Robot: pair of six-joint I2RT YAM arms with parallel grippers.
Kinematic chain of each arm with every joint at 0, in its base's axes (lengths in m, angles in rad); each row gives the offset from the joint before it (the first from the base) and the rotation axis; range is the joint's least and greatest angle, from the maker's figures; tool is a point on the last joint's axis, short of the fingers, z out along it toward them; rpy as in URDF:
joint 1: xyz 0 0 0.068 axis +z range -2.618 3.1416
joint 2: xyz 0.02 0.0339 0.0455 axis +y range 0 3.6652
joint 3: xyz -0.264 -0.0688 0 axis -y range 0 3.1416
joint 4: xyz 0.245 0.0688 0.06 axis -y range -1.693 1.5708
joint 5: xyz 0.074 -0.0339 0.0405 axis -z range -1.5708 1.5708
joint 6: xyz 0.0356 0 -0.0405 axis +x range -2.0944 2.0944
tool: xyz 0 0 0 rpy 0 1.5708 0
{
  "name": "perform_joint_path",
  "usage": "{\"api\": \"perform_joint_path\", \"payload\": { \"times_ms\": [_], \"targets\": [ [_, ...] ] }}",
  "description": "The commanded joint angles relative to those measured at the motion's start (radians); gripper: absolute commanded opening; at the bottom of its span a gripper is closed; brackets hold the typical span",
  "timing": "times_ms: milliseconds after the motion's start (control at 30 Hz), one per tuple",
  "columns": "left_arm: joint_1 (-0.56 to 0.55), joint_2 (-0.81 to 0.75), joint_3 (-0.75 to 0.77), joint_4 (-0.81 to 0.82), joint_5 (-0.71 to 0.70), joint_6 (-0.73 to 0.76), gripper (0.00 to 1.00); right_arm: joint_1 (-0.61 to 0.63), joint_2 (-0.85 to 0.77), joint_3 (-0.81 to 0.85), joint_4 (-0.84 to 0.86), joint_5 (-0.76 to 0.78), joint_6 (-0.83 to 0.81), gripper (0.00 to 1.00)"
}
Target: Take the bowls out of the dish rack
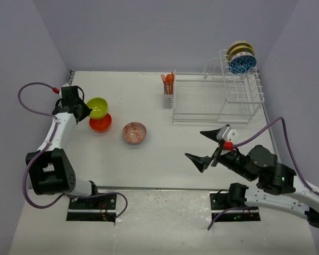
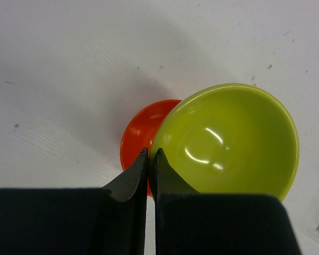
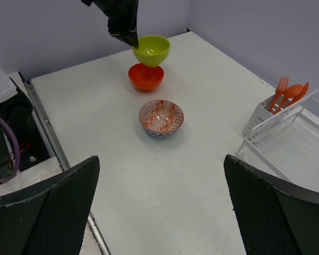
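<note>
My left gripper [image 1: 86, 110] is shut on the rim of the lime-green bowl [image 1: 98, 107] and holds it tilted just over the orange-red bowl [image 1: 100, 124] at the table's left. In the left wrist view the fingertips [image 2: 158, 155] pinch the lime-green bowl's [image 2: 228, 138] rim, with the orange-red bowl [image 2: 141, 133] beneath. I cannot tell whether the two bowls touch. An orange patterned bowl [image 1: 134, 132] sits upright mid-table. The blue patterned bowl [image 1: 242, 64] and a yellowish bowl [image 1: 240, 49] stand in the dish rack's [image 1: 212, 114] taller section. My right gripper [image 1: 207, 146] is open and empty, near the front right.
The cutlery basket [image 1: 168, 98] at the rack's left end holds orange utensils [image 1: 168, 79]. In the right wrist view the patterned bowl [image 3: 161, 117] lies ahead of my open fingers [image 3: 48, 212], with the rack [image 3: 287, 143] to the right. Walls close the far and side edges.
</note>
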Motion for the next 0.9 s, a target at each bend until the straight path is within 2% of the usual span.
{"api": "perform_joint_path", "payload": {
  "times_ms": [0,400,867],
  "targets": [
    [0.017,0.007,-0.029,0.095,0.003,-0.033,0.0,0.0,-0.033,-0.013,0.046,0.02,0.049,0.99],
    [0.017,-0.015,-0.139,0.154,-0.067,-0.039,0.0,0.0,-0.007,-0.02,0.046,-0.08,0.022,0.99],
    [0.015,0.024,-0.167,0.177,-0.018,-0.033,0.0,0.0,-0.045,-0.036,0.06,-0.123,0.017,0.99]
  ]
}}
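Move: Below the left hand, which already pinches the green bowl by its left-hand rim, stands the red bowl: about 1 cm ahead, 4 cm to the right and 11 cm down. The green bowl's middle is some 5 cm right and 3 cm ahead of that hand, a little lower. The patterned bowl stands roughly 23 cm right and 4 cm back. From the empty right hand the red bowl lies about 45 cm left, 25 cm ahead and 30 cm below. Lowering the held green bowl towards the red one, the left hand sinks about 6 cm and draws back some 2 cm. Most of this comes early, then it eases to a slow creep straight down as the green bowl's underside comes into the red bowl. The wrist tips only slightly further down, and the fingers stay shut on the rim. ##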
